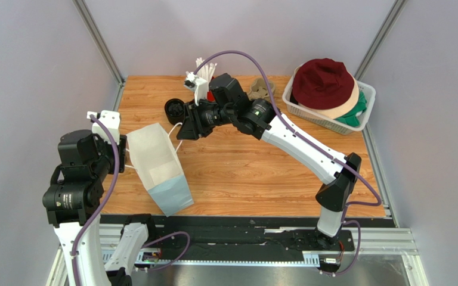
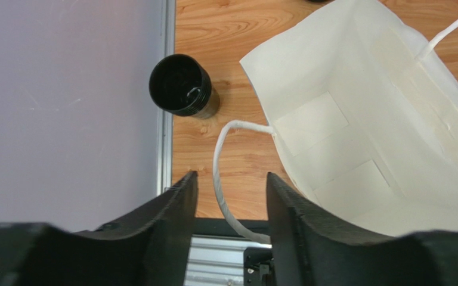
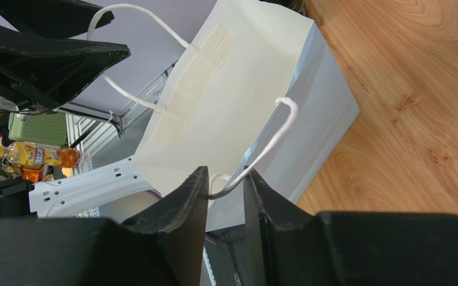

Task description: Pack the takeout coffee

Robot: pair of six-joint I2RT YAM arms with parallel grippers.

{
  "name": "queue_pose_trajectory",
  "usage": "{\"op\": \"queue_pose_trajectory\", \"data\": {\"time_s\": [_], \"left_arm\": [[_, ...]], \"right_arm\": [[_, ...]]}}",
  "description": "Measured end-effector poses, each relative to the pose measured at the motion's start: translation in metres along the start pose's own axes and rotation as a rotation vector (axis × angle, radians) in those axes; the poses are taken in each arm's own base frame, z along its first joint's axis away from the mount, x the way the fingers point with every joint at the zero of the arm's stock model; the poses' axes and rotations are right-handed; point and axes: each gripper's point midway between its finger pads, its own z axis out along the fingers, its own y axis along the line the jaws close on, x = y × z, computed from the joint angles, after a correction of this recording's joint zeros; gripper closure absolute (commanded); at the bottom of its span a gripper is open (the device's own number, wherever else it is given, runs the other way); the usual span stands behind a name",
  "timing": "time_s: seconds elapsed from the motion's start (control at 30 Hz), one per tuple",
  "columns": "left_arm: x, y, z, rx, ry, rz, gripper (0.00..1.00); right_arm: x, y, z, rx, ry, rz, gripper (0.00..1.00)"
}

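A white paper bag is upright over the wooden table with its mouth open upward. My left gripper is open, and one bag handle loops between its fingers without touching them. A small cup, dark inside with a brownish side and no lid on it, stands by the left rail; the left arm hides it in the top view. My right gripper is at the bag's other side. Its jaws are narrowly apart, and the second handle cord crosses the gap at the tips.
A black round piece sits behind the bag next to the right gripper. A red cup of white straws stands at the back. A white basket of hats fills the back right corner. The metal rail marks the table's left edge.
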Motion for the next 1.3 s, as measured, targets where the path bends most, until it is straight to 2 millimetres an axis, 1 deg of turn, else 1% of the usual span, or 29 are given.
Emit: {"op": "queue_pose_trajectory", "data": {"time_s": [0.03,0.07,0.1,0.2,0.37,0.4,0.47,0.5,0.7,0.87,0.9,0.93,0.97,1.1,1.17,1.23,1.3], "left_arm": [[-0.001,-0.001,0.001,0.005,-0.002,-0.001,0.61],[-0.003,-0.001,0.002,0.009,-0.005,-0.002,0.64],[-0.005,-0.002,0.004,0.014,-0.008,-0.003,0.71],[-0.009,-0.003,0.008,0.024,-0.015,-0.007,0.80],[-0.016,-0.005,0.016,0.040,-0.023,-0.006,0.87],[-0.018,-0.006,0.017,0.045,-0.026,-0.005,0.92],[-0.021,-0.008,0.020,0.060,-0.031,-0.003,0.95],[-0.023,-0.009,0.021,0.068,-0.034,-0.002,0.99],[-0.039,-0.018,0.033,0.131,-0.067,0.006,1.00],[-0.065,-0.026,0.047,0.199,-0.128,0.020,1.00],[-0.072,-0.027,0.050,0.213,-0.138,0.023,1.00],[-0.082,-0.030,0.058,0.240,-0.156,0.028,1.00],[-0.083,-0.030,0.058,0.241,-0.158,0.028,1.00],[-0.099,-0.039,0.082,0.310,-0.163,0.036,1.00],[-0.103,-0.044,0.093,0.343,-0.157,0.035,1.00],[-0.104,-0.049,0.099,0.370,-0.151,0.034,1.00],[-0.105,-0.052,0.100,0.392,-0.151,0.034,1.00]], "right_arm": [[0.000,-0.001,0.000,0.003,-0.001,-0.002,0.74],[0.000,-0.001,0.000,0.005,-0.001,-0.003,0.75],[0.000,-0.002,0.000,0.008,-0.003,-0.006,0.76],[-0.003,-0.002,-0.001,0.016,-0.009,-0.016,0.79],[-0.011,-0.001,-0.006,0.035,-0.031,-0.050,0.89],[-0.014,-0.001,-0.007,0.040,-0.038,-0.058,0.90],[-0.017,-0.001,-0.009,0.049,-0.047,-0.070,0.92],[-0.019,-0.002,-0.010,0.054,-0.052,-0.076,0.92],[-0.025,-0.007,-0.013,0.094,-0.072,-0.102,0.96],[-0.025,-0.017,-0.014,0.147,-0.081,-0.106,0.96],[-0.023,-0.020,-0.015,0.159,-0.081,-0.105,0.96],[-0.022,-0.022,-0.016,0.170,-0.080,-0.105,0.96],[-0.019,-0.024,-0.018,0.182,-0.078,-0.105,0.96],[-0.019,-0.029,-0.023,0.214,-0.089,-0.111,0.96],[-0.021,-0.029,-0.026,0.226,-0.097,-0.115,0.96],[-0.022,-0.029,-0.029,0.232,-0.106,-0.118,0.96],[-0.022,-0.027,-0.035,0.237,-0.113,-0.119,0.97]]}}
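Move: The coffee bag's left handle loops between the open fingers of my left hand, about 1 cm ahead of and 1 cm right of the hand point. The bag's middle is roughly 12 cm to the right, 3 cm farther out and 13 cm lower. The near black cup stands 12 cm ahead, 5 cm left, on the table some 22 cm down. My right hand has the right handle between its fingers, about 1 cm to the left and level front to back; from it the far black cup lies some 19 cm ahead, 6 cm left and 22 cm lower. I shut both grippers and pinch the bag's two handles, my left hand easing forward as it closes. Then my left hand speeds up and carries its handle about 14 cm forward in all and 6 cm right, turning some 20 degrees clockwise. My right hand keeps hold of its side, shifting only about 3 cm forward and 3 cm right, after a small rise and dip. ##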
